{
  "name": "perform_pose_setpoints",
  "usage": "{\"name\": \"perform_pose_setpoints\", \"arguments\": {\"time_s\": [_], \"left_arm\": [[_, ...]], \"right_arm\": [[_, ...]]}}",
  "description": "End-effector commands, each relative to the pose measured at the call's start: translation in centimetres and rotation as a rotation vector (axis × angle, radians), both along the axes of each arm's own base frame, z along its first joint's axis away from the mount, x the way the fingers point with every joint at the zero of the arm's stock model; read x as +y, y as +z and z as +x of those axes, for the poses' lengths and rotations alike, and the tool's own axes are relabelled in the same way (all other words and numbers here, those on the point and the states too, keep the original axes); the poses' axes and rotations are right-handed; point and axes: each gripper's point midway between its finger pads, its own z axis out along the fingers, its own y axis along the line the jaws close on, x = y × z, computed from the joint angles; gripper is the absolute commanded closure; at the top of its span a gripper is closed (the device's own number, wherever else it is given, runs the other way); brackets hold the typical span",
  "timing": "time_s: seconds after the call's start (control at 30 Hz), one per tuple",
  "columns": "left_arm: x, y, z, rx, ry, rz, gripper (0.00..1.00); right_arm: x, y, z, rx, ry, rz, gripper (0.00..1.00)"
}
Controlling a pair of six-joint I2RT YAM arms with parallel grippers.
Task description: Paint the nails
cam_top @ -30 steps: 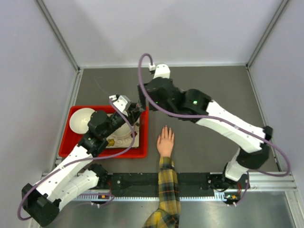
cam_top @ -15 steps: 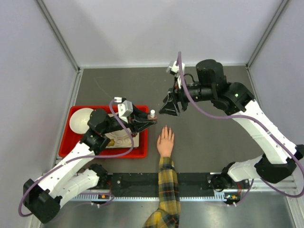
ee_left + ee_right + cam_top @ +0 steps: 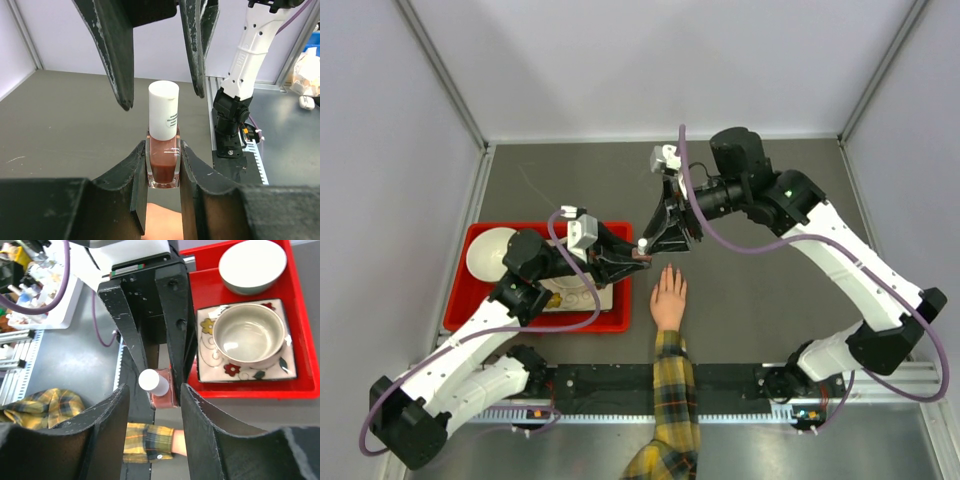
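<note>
My left gripper (image 3: 163,148) is shut on a small nail polish bottle (image 3: 163,157) of reddish-brown polish with a white cap (image 3: 164,110), held upright just beyond the fingertips of a human hand (image 3: 669,298). The hand lies flat on the table with a yellow plaid sleeve (image 3: 670,390). The nails are too small to make out. From above, my right gripper (image 3: 155,387) straddles the cap (image 3: 152,381), its fingers (image 3: 117,55) apart with a gap on each side. In the top view both grippers meet at the bottle (image 3: 642,247).
A red tray (image 3: 611,321) sits at the left with a white bowl (image 3: 252,262) and a grey bowl (image 3: 250,335) on a flowered square plate (image 3: 287,367). The right arm's base (image 3: 232,125) stands at the near table edge.
My right gripper swung away from the tray, then came back down over the bottle's cap, its jaws narrowing. My left gripper carried the bottle rightward, out past the tray's edge.
</note>
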Motion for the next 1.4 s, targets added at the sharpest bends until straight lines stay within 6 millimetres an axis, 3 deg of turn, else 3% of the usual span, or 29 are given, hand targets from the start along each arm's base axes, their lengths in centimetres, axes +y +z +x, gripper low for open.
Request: {"name": "perform_pose_setpoints", "arguments": {"time_s": [0.0,0.17,0.4,0.63,0.83,0.87,0.93,0.97,1.03,1.07,1.1,1.13,1.17,1.2,1.23,1.27,1.3,1.33,1.37], "left_arm": [[0.1,3.1,-1.0,-0.092,-0.04,-0.062,1.0],[0.0,3.0,-1.0,-0.087,-0.043,-0.063,1.0],[0.0,3.0,-0.9,-0.088,-0.03,-0.066,1.0],[0.1,2.9,-0.3,-0.081,0.002,-0.065,1.0],[0.7,3.3,1.5,-0.091,0.126,-0.079,1.0],[0.8,3.1,1.9,-0.087,0.15,-0.076,1.0],[1.7,3.4,3.4,-0.098,0.259,-0.083,1.0],[2.1,3.1,4.2,-0.088,0.311,-0.077,1.0],[3.7,3.4,6.2,-0.095,0.465,-0.096,1.0],[4.2,3.4,6.7,-0.097,0.511,-0.101,1.0],[5.2,3.2,7.7,-0.094,0.59,-0.106,1.0],[5.7,3.5,7.8,-0.102,0.617,-0.116,1.0],[6.0,3.3,8.0,-0.1,0.64,-0.117,1.0],[6.3,3.5,8.1,-0.107,0.658,-0.125,1.0],[6.5,3.5,8.2,-0.106,0.672,-0.126,1.0],[6.5,3.5,8.2,-0.106,0.672,-0.128,1.0],[6.6,3.5,8.2,-0.108,0.675,-0.13,1.0],[6.6,3.6,8.2,-0.109,0.675,-0.132,1.0],[6.7,3.6,8.2,-0.109,0.681,-0.132,1.0]], "right_arm": [[0.7,1.8,-0.8,-0.056,0.108,0.097,0.56],[0.9,1.6,-0.9,-0.061,0.115,0.119,0.58],[1.1,1.3,-0.8,-0.052,0.104,0.118,0.74],[1.3,1.5,-1.2,-0.065,0.087,0.117,0.82],[2.6,0.5,-1.6,-0.088,0.033,0.081,1.0],[2.9,-0.5,-0.3,-0.099,-0.054,0.049,1.0],[4.0,-1.2,-0.1,-0.087,-0.126,0.048,1.0],[4.0,-1.4,2.1,-0.14,-0.277,0.034,1.0],[5.3,-1.2,2.6,-0.116,-0.446,0.046,1.0],[3.8,-1.5,6.5,-0.166,-0.749,0.012,1.0],[4.3,-1.6,5.8,-0.123,-0.872,0.022,1.0],[3.4,-1.6,6.5,-0.118,-1.013,0.013,1.0],[1.4,-2.4,8.4,-0.156,-1.257,-0.015,1.0],[2.4,-2.5,6.9,-0.102,-1.307,0.012,1.0],[2.8,-1.1,6.8,-0.076,-1.358,0.054,1.0],[2.0,-2.2,6.8,-0.134,-1.444,-0.01,1.0],[3.7,-4.1,6.7,-0.108,-1.476,-0.032,1.0],[4.4,-2.3,6.4,-0.066,-1.52,0.03,1.0],[3.8,-3.3,6.0,-0.087,-1.536,-0.04,1.0]]}}
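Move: The nail polish cap stands level with the right fingers fore and aft and at about their height, some 1 cm to their left, not yet gripped. It is about 3 cm above the left hand, which already holds the bottle. From the right hand, the bowl lies roughly 11 cm ahead, 19 cm left and 33 cm below, and the hand model about 3 cm ahead, 3 cm right and 34 cm below. The upright polish bottle's cap is pinched from both sides as the right fingers ease about 1 cm left and close. Then the right hand turns the cap clockwise some 70 degrees while the left, keeping its grip on the bottle, turns counter-clockwise about 30, both hands swinging together some 6 to 8 cm forward and 5 cm left. ##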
